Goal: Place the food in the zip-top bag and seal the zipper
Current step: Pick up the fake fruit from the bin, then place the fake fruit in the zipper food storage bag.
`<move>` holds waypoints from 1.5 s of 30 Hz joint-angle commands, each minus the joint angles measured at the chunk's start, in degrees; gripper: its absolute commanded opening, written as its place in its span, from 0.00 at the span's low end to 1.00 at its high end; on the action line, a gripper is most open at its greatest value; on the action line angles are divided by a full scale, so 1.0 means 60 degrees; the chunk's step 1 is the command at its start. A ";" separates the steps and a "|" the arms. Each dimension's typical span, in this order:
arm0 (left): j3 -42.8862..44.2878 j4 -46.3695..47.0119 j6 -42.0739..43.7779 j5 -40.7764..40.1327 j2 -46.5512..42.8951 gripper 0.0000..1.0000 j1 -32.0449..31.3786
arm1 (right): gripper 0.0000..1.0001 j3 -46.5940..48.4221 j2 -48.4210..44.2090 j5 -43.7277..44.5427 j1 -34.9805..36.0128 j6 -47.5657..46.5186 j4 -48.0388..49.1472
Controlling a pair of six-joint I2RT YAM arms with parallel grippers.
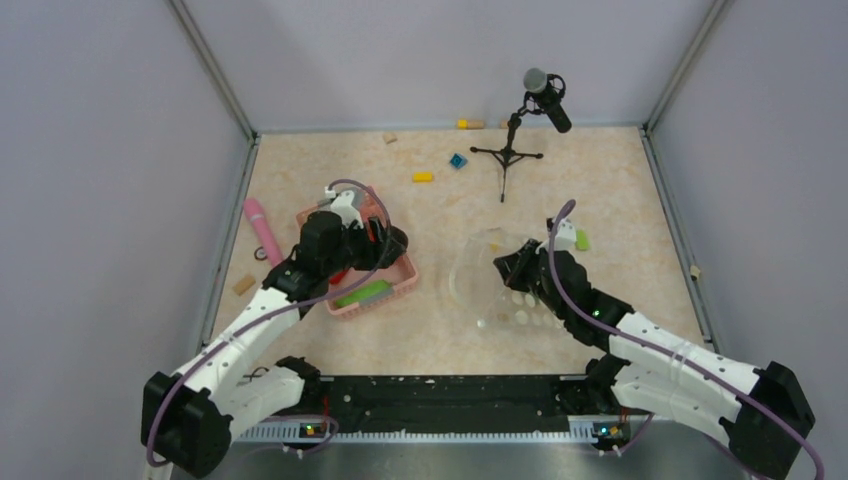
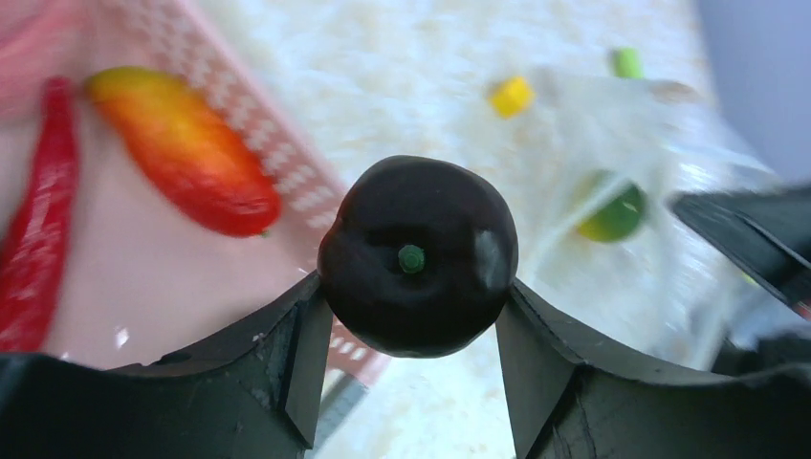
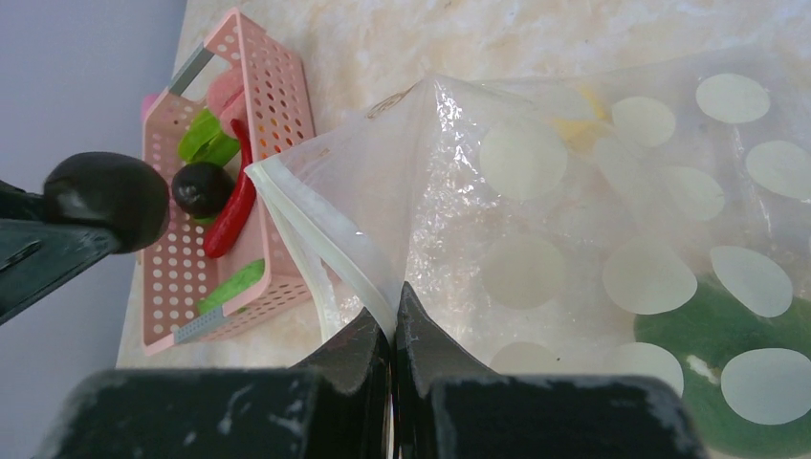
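My left gripper [image 2: 411,298] is shut on a dark round fruit [image 2: 416,256] with a green stem dot, held above the rim of the pink basket [image 2: 316,191]. From above, this gripper [image 1: 392,241] sits at the basket's right end. A red chili [image 3: 234,206], another dark fruit [image 3: 201,188] and a green cucumber [image 3: 234,284] lie in the basket. My right gripper [image 3: 392,316] is shut on the mouth edge of the zip-top bag [image 3: 593,239], pinching it by the whitish zipper [image 3: 306,225] and holding it raised. A green piece [image 3: 708,335] lies inside the bag.
A microphone on a tripod [image 1: 520,130] stands at the back. A pink stick [image 1: 262,228] lies left of the basket [image 1: 400,285]. A yellow block [image 1: 423,177] and a blue block [image 1: 458,160] lie behind. Walls close the table on three sides.
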 commanded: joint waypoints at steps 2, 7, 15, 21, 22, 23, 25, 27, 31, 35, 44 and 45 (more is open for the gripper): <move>-0.0496 0.1845 0.0355 0.3639 -0.1056 0.29 -0.0219 | 0.00 0.0151 0.0207 -0.0558 0.0017 -0.0157 0.0606; -0.0509 0.2372 0.0777 0.4166 -0.1139 0.28 -0.1434 | 0.00 0.0129 0.0322 -0.0866 0.0006 -0.0122 0.0804; 0.0401 0.2040 0.1468 0.2700 0.0539 0.27 -0.3271 | 0.00 0.0078 0.0142 -0.1358 0.0018 -0.0038 0.0983; 0.1017 0.2054 0.1324 0.2602 0.1669 0.27 -0.3636 | 0.00 0.0019 -0.0444 -0.1489 0.0011 -0.0057 0.0994; 0.1139 0.2055 0.1339 0.2566 0.1803 0.28 -0.3720 | 0.00 0.0010 -0.0530 -0.1564 0.0008 -0.0053 0.1022; 0.1275 0.2050 0.1355 0.2490 0.1946 0.32 -0.3782 | 0.00 0.0000 -0.0598 -0.1622 0.0013 -0.0051 0.1059; 0.1515 0.1732 0.1378 0.2163 0.2175 0.43 -0.3957 | 0.00 -0.0011 -0.0670 -0.1658 0.0018 0.0024 0.1114; 0.1678 0.1509 0.1413 0.1925 0.2272 0.73 -0.4083 | 0.00 -0.0021 -0.0717 -0.1705 0.0015 0.0084 0.1116; 0.1762 0.1298 0.1466 0.1615 0.2186 0.98 -0.4200 | 0.00 -0.0024 -0.0761 -0.1639 0.0017 0.0121 0.1127; 0.1723 0.1167 0.1463 0.1444 0.1845 0.98 -0.4269 | 0.00 -0.0036 -0.0791 -0.1600 0.0011 0.0152 0.1121; 0.1224 0.0375 0.0375 -0.3035 0.0439 0.99 -0.4261 | 0.00 -0.0091 -0.0916 -0.0977 0.0006 0.0025 0.0780; 0.1161 0.0209 0.0127 -0.3778 0.0314 0.98 -0.4254 | 0.00 -0.0137 -0.0928 -0.0864 0.0009 0.0048 0.0752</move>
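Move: To the right of the left hand and nearer the base, the open mouth of the zip-top bag lies about 13 cm right, 8 cm back and some 6 cm lower; this hand already holds the dark fruit. The bin's middle is about 8 cm left, 2 cm ahead and 14 cm below; the yellow block is some 21 cm right and 4 cm ahead, 16 cm below. From the right hand, already pinching the rim, the mouth is about 6 cm left, 4 cm back and 5 cm below. Carrying the dark fruit clear of the bin, the left hand arcs right and back about 18 cm to the bag's mouth, first rising, then dipping, and swings clockwise almost 40 degrees. There its fingers open and let the fruit go, and it starts back left, forward and up. The right hand keeps its pinch on the rim, shifting slightly left and back, then lifting about 3 cm. ##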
